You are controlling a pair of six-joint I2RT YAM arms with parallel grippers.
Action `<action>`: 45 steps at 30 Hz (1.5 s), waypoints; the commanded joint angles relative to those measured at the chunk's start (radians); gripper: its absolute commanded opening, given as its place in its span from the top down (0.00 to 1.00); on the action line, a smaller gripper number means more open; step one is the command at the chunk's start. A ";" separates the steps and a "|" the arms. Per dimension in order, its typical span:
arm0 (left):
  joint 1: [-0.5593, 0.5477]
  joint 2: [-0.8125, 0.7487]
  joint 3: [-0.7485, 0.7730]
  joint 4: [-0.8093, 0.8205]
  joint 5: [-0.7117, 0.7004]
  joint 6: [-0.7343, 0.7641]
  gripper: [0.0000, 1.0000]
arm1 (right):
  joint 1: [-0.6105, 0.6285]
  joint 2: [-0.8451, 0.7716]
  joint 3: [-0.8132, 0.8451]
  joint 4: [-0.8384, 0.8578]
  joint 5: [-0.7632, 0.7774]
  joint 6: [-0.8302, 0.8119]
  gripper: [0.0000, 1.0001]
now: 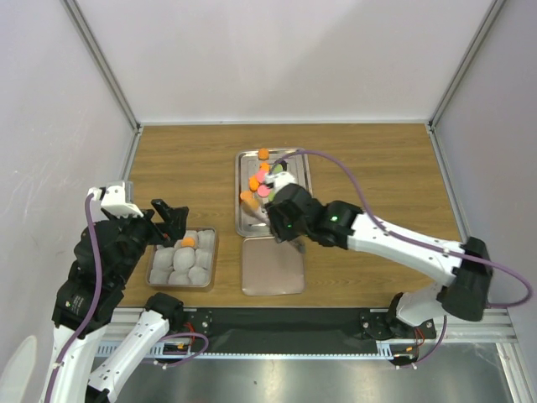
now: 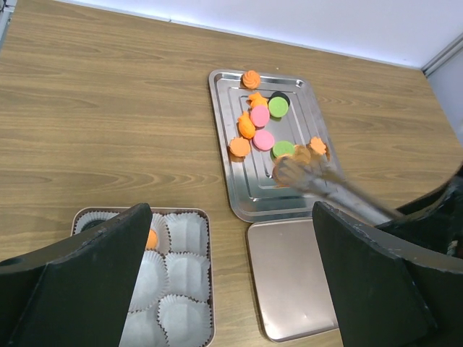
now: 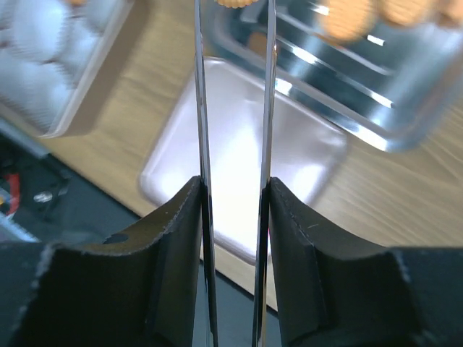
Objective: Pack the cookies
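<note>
Several cookies (image 1: 260, 180), orange, pink, green and black, lie on the steel tray (image 1: 302, 168) at the table's middle; the left wrist view shows the same cookies (image 2: 260, 116) on the tray (image 2: 239, 181). My right gripper (image 3: 233, 191) is shut on metal tongs (image 3: 202, 108), and these tongs (image 2: 340, 191) reach over the tray's near left part. An orange cookie (image 3: 233, 2) shows between the tong blades at the frame's top edge. One orange cookie (image 2: 151, 238) sits in a white paper cup of the small box (image 2: 184, 235). My left gripper (image 2: 231, 210) hangs open above the box, holding nothing.
A flat rose-coloured lid (image 1: 273, 266) lies just in front of the steel tray, right of the box (image 1: 182, 259). The right arm (image 1: 394, 239) crosses the table's right half. White walls close in the wooden table on three sides.
</note>
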 commanded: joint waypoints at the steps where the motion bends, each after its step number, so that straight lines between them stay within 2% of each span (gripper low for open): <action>1: -0.004 0.004 0.032 0.035 0.011 -0.001 0.00 | 0.065 0.094 0.142 0.055 -0.030 -0.036 0.75; 7: -0.003 -0.007 0.070 0.007 -0.010 0.004 0.00 | 0.171 0.299 0.318 0.068 -0.074 -0.076 0.75; 15: -0.004 -0.022 0.089 -0.022 -0.027 0.014 0.00 | 0.223 0.450 0.448 0.046 -0.076 -0.087 0.75; 25: -0.004 -0.025 0.079 -0.020 -0.030 0.024 0.00 | 0.248 0.480 0.473 0.003 0.050 -0.090 0.71; 35: -0.004 -0.025 0.069 -0.016 -0.032 0.027 0.00 | 0.250 0.485 0.467 -0.008 0.067 -0.090 0.69; 45: -0.004 -0.027 0.064 -0.011 -0.030 0.027 0.00 | 0.251 0.482 0.462 -0.008 0.065 -0.089 0.60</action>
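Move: The far right paper cup in the packing box, where the tongs' cookie is being taken, lies about 20 cm to the right hand's left, about level in reach and some 19 cm below. The orange cookie already in the box is about 4 cm farther left of the cup. At table height, the tray's middle is some 17 cm ahead of the right hand and the beige board about 7 cm back. From the left hand the cup is roughly 9 cm ahead, 6 cm right, 31 cm down. Still pinching the orange cookie in the metal tongs, the right hand sweeps left about 15 cm from the tray towards the box's far right cup, drawing back some 5 cm and turning roughly 15 degrees counter-clockwise. It sinks about 4 cm late in the swing, then holds there with its grip unchanged. The open left hand rises about 2 cm and eases slightly back. ##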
